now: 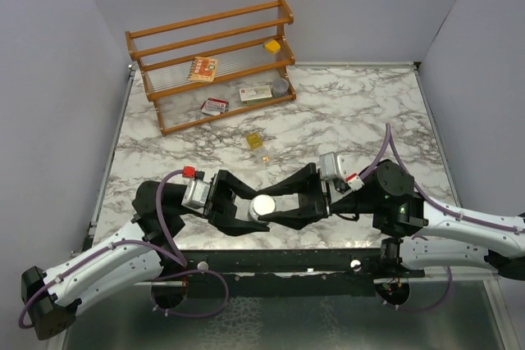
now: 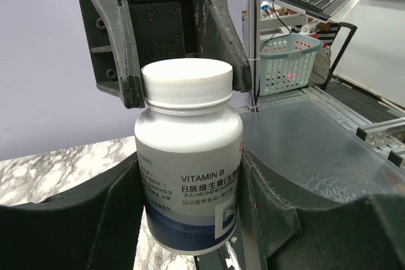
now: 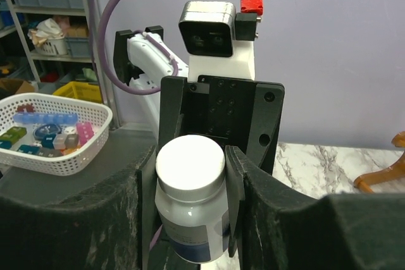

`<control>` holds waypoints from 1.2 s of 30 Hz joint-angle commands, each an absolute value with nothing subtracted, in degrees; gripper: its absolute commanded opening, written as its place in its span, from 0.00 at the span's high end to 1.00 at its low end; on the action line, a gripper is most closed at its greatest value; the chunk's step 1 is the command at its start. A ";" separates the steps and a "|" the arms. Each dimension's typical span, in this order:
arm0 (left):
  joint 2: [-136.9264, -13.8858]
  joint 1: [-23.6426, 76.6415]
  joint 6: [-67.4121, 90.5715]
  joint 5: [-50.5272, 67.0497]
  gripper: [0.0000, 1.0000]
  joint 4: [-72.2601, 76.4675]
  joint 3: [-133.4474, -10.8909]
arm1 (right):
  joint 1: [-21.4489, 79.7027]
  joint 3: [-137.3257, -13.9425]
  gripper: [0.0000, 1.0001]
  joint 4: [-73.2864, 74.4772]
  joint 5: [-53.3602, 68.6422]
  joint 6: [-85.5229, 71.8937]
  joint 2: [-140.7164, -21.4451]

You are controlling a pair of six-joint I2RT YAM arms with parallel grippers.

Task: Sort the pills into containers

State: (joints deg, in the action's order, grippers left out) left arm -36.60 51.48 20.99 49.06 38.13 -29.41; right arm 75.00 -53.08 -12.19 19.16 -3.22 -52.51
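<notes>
The pill bottle [image 1: 264, 205], with a white cap and a grey body labelled Vitamin B, is held above the table's near edge between both grippers. My left gripper [image 1: 244, 212] is shut on the bottle's body [image 2: 188, 162]. My right gripper [image 1: 285, 202] is shut on the white cap [image 3: 190, 164], one finger on each side of it. The bottle stands roughly upright in the left wrist view. A small see-through pill box with a yellow part lies on the marble beyond the grippers, with a tiny bit [image 1: 264, 156] just nearer.
A wooden rack [image 1: 212, 38] stands at the back left. It holds flat printed boxes [image 1: 203, 68], a yellow cube [image 1: 271, 45] and a round grey tin [image 1: 281, 85]. Walls close the table at the back and both sides.
</notes>
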 commanded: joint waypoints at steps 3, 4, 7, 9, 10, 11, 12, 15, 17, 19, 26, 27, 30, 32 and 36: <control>-36.00 51.50 21.36 47.73 1.00 40.10 -29.53 | 75.23 -54.22 0.66 -12.98 19.35 -3.69 -52.73; -35.95 51.52 21.39 47.35 1.00 40.08 -29.53 | 75.22 -54.23 0.67 -12.66 19.23 -3.67 -52.69; -35.61 51.52 21.44 46.02 1.00 40.14 -29.62 | 75.26 -54.23 0.69 -12.11 18.97 -3.44 -52.54; -35.31 51.53 21.43 43.79 1.00 40.16 -29.58 | 75.21 -54.30 0.72 -11.48 19.02 -3.07 -52.50; -35.01 51.51 21.49 42.67 1.00 40.15 -29.54 | 75.19 -54.43 0.73 -11.11 19.07 -2.82 -52.55; -34.74 51.55 21.59 41.24 1.00 40.00 -29.60 | 75.24 -54.59 0.75 -10.44 19.07 -2.51 -52.63; -34.51 51.51 21.51 40.09 1.00 39.86 -29.68 | 75.21 -54.91 0.77 -9.75 18.88 -2.20 -52.83; -33.66 51.50 20.35 36.94 1.00 38.06 -30.24 | 75.15 -55.65 0.80 -7.74 17.85 -1.50 -53.31; -32.91 51.51 18.61 34.41 1.00 35.73 -30.77 | 75.17 -55.72 0.81 -6.93 16.72 -1.22 -53.41; -32.11 51.53 16.71 31.13 1.00 33.36 -31.30 | 75.21 -55.60 0.84 -6.25 14.88 -0.98 -53.50; -31.63 51.57 12.53 21.35 1.00 31.64 -31.83 | 75.21 -54.60 0.96 -6.00 6.10 -0.49 -54.96; -31.91 51.53 11.99 20.24 1.00 31.64 -31.95 | 75.23 -54.58 0.97 -6.20 5.08 -0.47 -55.37; -33.46 51.51 10.03 17.20 1.00 31.64 -32.63 | 75.20 -54.41 0.99 -6.91 2.07 -0.28 -56.65; -34.29 51.53 8.95 15.11 1.00 31.73 -33.22 | 75.29 -54.32 0.99 -7.20 0.06 0.34 -57.67; -35.02 51.50 6.73 9.74 1.00 32.26 -33.96 | 75.22 -54.74 0.99 -7.23 -3.60 1.30 -59.93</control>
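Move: Both hands are on the pill bottle, the left round its body and the right on its cap. The pill case lies about 30 cm ahead of the left hand, 1 cm left and some 32 cm below. Beyond the case stand a red-white box, roughly 15 cm farther out and 14 cm more to the left, and a green-white box, 20 cm farther out and 1 cm left of it. From the right hand the case is about 30 cm ahead, 1 cm left, 36 cm down. With the bottle upright between them, both hands carry it forward together some 8 cm, nearly level and speeding up after a short hold, towards the pill case below. On the way the left hand, keeping its pinch on the bottle's body, swings counter-clockwise about 25 degrees, while the right, its fingers still shut on the cap, turns clockwise about 20, so both grippers come round to point more forward. ##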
